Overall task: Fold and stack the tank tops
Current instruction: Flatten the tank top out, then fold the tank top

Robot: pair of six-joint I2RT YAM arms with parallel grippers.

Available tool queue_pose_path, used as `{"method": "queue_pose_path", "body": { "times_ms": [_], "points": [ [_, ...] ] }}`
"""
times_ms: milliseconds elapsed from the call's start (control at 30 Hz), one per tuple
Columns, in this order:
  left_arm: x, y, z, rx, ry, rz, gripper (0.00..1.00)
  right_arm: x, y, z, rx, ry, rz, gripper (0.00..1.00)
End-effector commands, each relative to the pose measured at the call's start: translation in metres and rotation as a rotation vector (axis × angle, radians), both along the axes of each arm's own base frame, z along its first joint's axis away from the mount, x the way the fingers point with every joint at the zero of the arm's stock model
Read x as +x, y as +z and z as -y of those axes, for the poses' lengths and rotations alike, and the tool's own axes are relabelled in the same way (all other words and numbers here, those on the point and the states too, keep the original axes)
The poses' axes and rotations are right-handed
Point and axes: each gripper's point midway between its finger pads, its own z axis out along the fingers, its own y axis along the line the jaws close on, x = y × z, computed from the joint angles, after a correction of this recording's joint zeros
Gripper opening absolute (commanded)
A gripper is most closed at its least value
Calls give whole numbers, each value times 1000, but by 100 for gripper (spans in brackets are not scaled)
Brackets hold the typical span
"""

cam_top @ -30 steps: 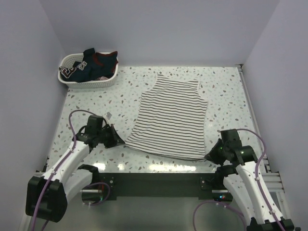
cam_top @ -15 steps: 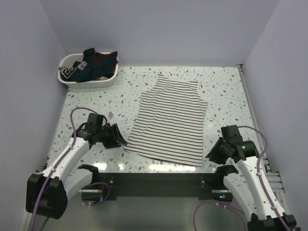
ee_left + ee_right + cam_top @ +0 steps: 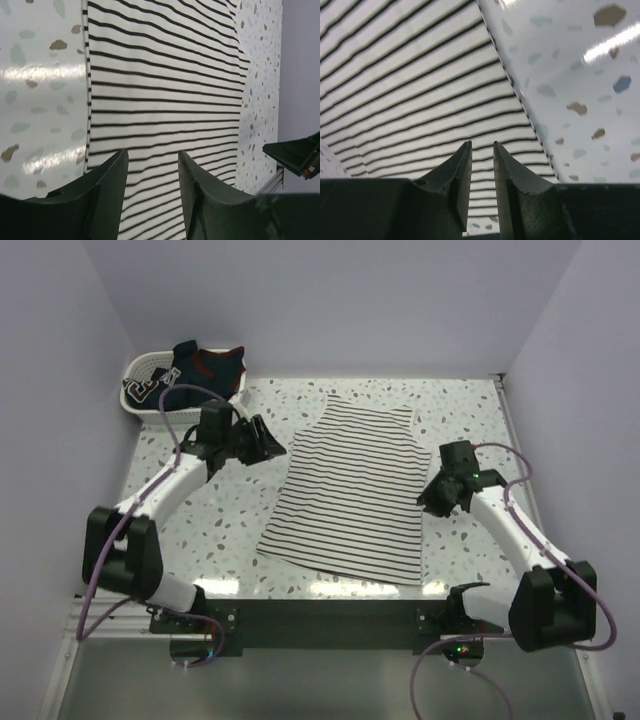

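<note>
A white tank top with thin dark stripes [image 3: 355, 480] lies flat in the middle of the table, straps toward the far wall. My left gripper [image 3: 275, 447] hovers at its left edge near the armhole. Its jaws stand open over the striped cloth [image 3: 165, 85] with nothing between them [image 3: 152, 155]. My right gripper [image 3: 428, 496] is at the top's right edge, about halfway down. In the right wrist view its jaws [image 3: 482, 145] are a narrow gap apart over the stripes [image 3: 410, 85], holding nothing. A dark navy tank top with red trim [image 3: 200, 370] sits bunched in the basket.
A white woven basket [image 3: 135, 397] stands in the far left corner of the speckled table [image 3: 200, 530]. Pale walls close in the left, far and right sides. A metal rail [image 3: 515, 440] runs along the right edge.
Both grippers have let go of the striped top's near hem corners and opened. Both arms swung away from the near edge toward the top's sides. The hem now lies flat.
</note>
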Motion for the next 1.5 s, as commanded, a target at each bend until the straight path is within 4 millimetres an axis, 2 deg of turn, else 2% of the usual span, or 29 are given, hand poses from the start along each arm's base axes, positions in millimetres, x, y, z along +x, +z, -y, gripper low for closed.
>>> {"method": "queue_pose_path", "body": {
  "times_ms": [0,33,100,133,167,200,233,267,333,367,433,467,500,567,600,667,800,867,967,1000,1033,1100,1133,1233,1300,1333,1367,1433,1467],
  "points": [
    [62,10,37,-126,-33,148,49,78,35,13,-87,-67,230,27],
    [71,-17,47,-152,-47,90,49,89,24,14,-105,-67,211,27],
    [97,-16,66,-188,-83,135,48,110,24,17,-130,-86,231,27],
    [106,-47,72,-179,-88,78,47,122,15,18,-147,-85,208,27],
    [120,-42,78,-187,-95,99,47,131,12,18,-154,-87,208,27],
    [128,-50,80,-185,-95,94,47,137,4,18,-161,-83,190,27],
    [134,-73,80,-168,-81,58,47,150,8,20,-160,-90,202,27],
    [143,-73,81,-161,-76,68,47,156,-13,21,-169,-82,152,27],
    [153,-94,78,-129,-48,38,47,174,-15,24,-162,-84,150,27],
    [153,-104,76,-115,-35,8,47,177,-35,26,-169,-81,102,26],
    [156,-123,69,-81,15,-32,47,192,-37,30,-165,-80,92,26],
    [154,-132,63,-55,45,-66,47,192,-53,31,-171,-70,42,26],
    [155,-142,56,-23,85,-79,47,206,-48,30,-175,-50,57,26],
    [150,-157,44,33,141,-135,47,208,-56,29,-180,-15,0,26],
    [152,-164,34,69,197,-149,47,219,-64,27,-186,6,-17,26],
    [141,-177,21,112,249,-212,46,222,-73,26,-186,26,-55,26],
    [127,-184,1,140,349,-250,46,242,-89,22,-183,64,-69,26],
    [121,-178,1,128,364,-245,46,257,-84,18,-172,79,-42,26],
    [100,-183,-2,109,394,-274,46,266,-95,17,-178,113,-56,26],
    [96,-175,-3,96,414,-267,46,278,-87,17,-191,133,-25,27],
    [83,-182,-5,109,418,-290,46,280,-92,17,-196,147,-29,27],
    [73,-173,0,107,420,-278,46,289,-86,17,-202,175,-1,28],
    [62,-179,-1,122,420,-294,46,292,-83,15,-199,190,14,29],
    [66,-170,3,106,412,-245,47,296,-68,16,-222,208,56,33],
    [70,-175,0,122,396,-256,47,293,-46,20,-247,214,89,40],
    [78,-170,2,110,384,-243,47,292,-38,24,-267,209,105,43],
    [81,-172,4,107,369,-244,47,289,-16,25,-279,208,140,47],
    [93,-160,13,91,324,-202,47,282,7,26,-302,214,167,54],
    [97,-162,13,101,317,-199,48,277,31,19,-307,235,207,58]
  ]
}}
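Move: My left hand hovers about 15 cm above the table; the tank top's left armhole corner lies some 16 cm ahead and 4 cm to its right, its left hem corner 20 cm back and 2 cm left, the basket roughly 25 cm ahead and 33 cm left. From my right hand, the cloth just under the right armhole is about 18 cm ahead, 2 cm right and 7 cm below; the right armhole corner is 21 cm ahead and 10 cm right. I bring my left hand forward and down about 14 cm onto the tank top by its left armhole, then sweep it left and some 6 cm back, turning about 20 degrees counter-clockwise. My right hand reaches forward, sinks 7 cm to the cloth, sweeps on forward to about 30 cm in all, then rises slightly and eases back, its fingers opening. ##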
